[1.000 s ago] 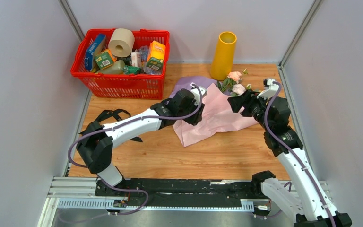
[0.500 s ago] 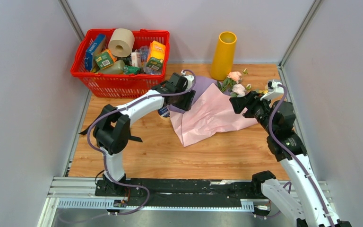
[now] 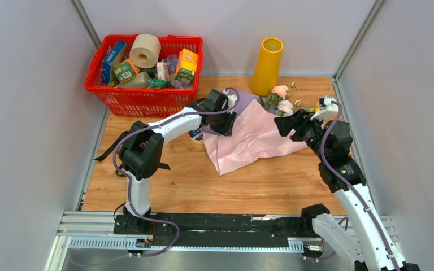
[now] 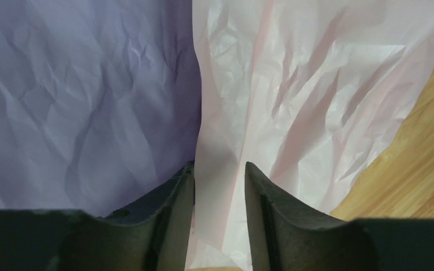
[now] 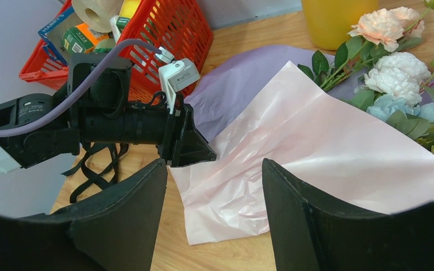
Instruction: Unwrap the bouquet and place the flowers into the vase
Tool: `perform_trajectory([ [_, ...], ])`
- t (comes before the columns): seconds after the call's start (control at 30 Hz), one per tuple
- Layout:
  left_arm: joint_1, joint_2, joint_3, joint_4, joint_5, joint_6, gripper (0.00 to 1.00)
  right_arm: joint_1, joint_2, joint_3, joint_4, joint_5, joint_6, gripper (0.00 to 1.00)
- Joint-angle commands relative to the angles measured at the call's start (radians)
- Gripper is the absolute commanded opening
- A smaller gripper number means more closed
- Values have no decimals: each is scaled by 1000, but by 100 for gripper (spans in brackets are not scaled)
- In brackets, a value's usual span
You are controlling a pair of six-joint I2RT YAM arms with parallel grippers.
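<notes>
The bouquet lies unwrapped: its pink paper (image 3: 254, 138) is spread flat over a lilac sheet (image 3: 247, 99). The flowers (image 3: 281, 100) rest loose at the paper's far right corner, near the foot of the yellow vase (image 3: 267, 66). My left gripper (image 3: 221, 119) hangs low over the paper's left edge, open, jaws straddling the seam between the lilac sheet (image 4: 79, 96) and the pink paper (image 4: 294, 96). My right gripper (image 3: 284, 121) hovers open beside the flowers (image 5: 395, 79), facing across the pink paper (image 5: 316, 147), nothing between its fingers (image 5: 299, 209).
A red basket (image 3: 147, 99) full of groceries, with a beige paper roll (image 3: 145, 49), stands at the back left. The black ribbon (image 5: 93, 169) lies on the wood left of the paper. A small round object (image 3: 195, 134) sits under my left forearm. Grey walls close both sides.
My left arm has lowered its gripper over the paper's left edge. The right gripper barely moved.
</notes>
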Motion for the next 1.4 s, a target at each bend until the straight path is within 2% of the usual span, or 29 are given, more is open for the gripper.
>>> perform_trajectory([
  [0.0,-1,-16,-16,57,53,12,41,-5,-3,10,15,-16,11,66],
  [0.03,-1,-19,-22,60,55,10,32,-3,-5,10,15,-16,11,66],
  [0.1,-1,-42,-35,69,64,4,21,-5,-5,8,15,-16,11,66],
  [0.23,-4,-109,-84,116,108,-25,1,-3,-2,3,15,-16,22,66],
  [0.27,-7,-122,-98,126,125,-40,0,-5,1,2,15,-16,27,66],
  [0.43,-58,-246,-200,218,141,-82,0,-3,9,3,15,-17,51,71],
  [0.73,-259,-333,-320,383,139,-155,0,-3,9,8,8,9,90,97],
  [1.03,-435,-295,-452,548,93,-227,0,-3,26,16,-26,24,111,97],
  [1.37,-512,-290,-582,669,73,-249,3,-3,78,5,-61,-37,177,93],
])
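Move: The raised fold of the pink wrapping paper sits right between my open left fingertips, its middle about 1 cm below my hand point. From my left hand the flowers lie about 11 cm ahead and 27 to the right, the yellow vase some 19 ahead and 16 right, and the tape roll 12 left, level with it. From my right hand the paper fold is about 7 cm ahead, 18 left, 21 below; the flowers 17 ahead, 9 right. My left fingers shut on the paper fold almost in place. Then I pull it back towards me some 23 cm and 10 cm to the right, in an arc that rises about 8 cm and comes down again, the hand turning clockwise, grip still closed. Meanwhile my right hand opens wide over the bouquet and, at the end, dips about 3 cm. ##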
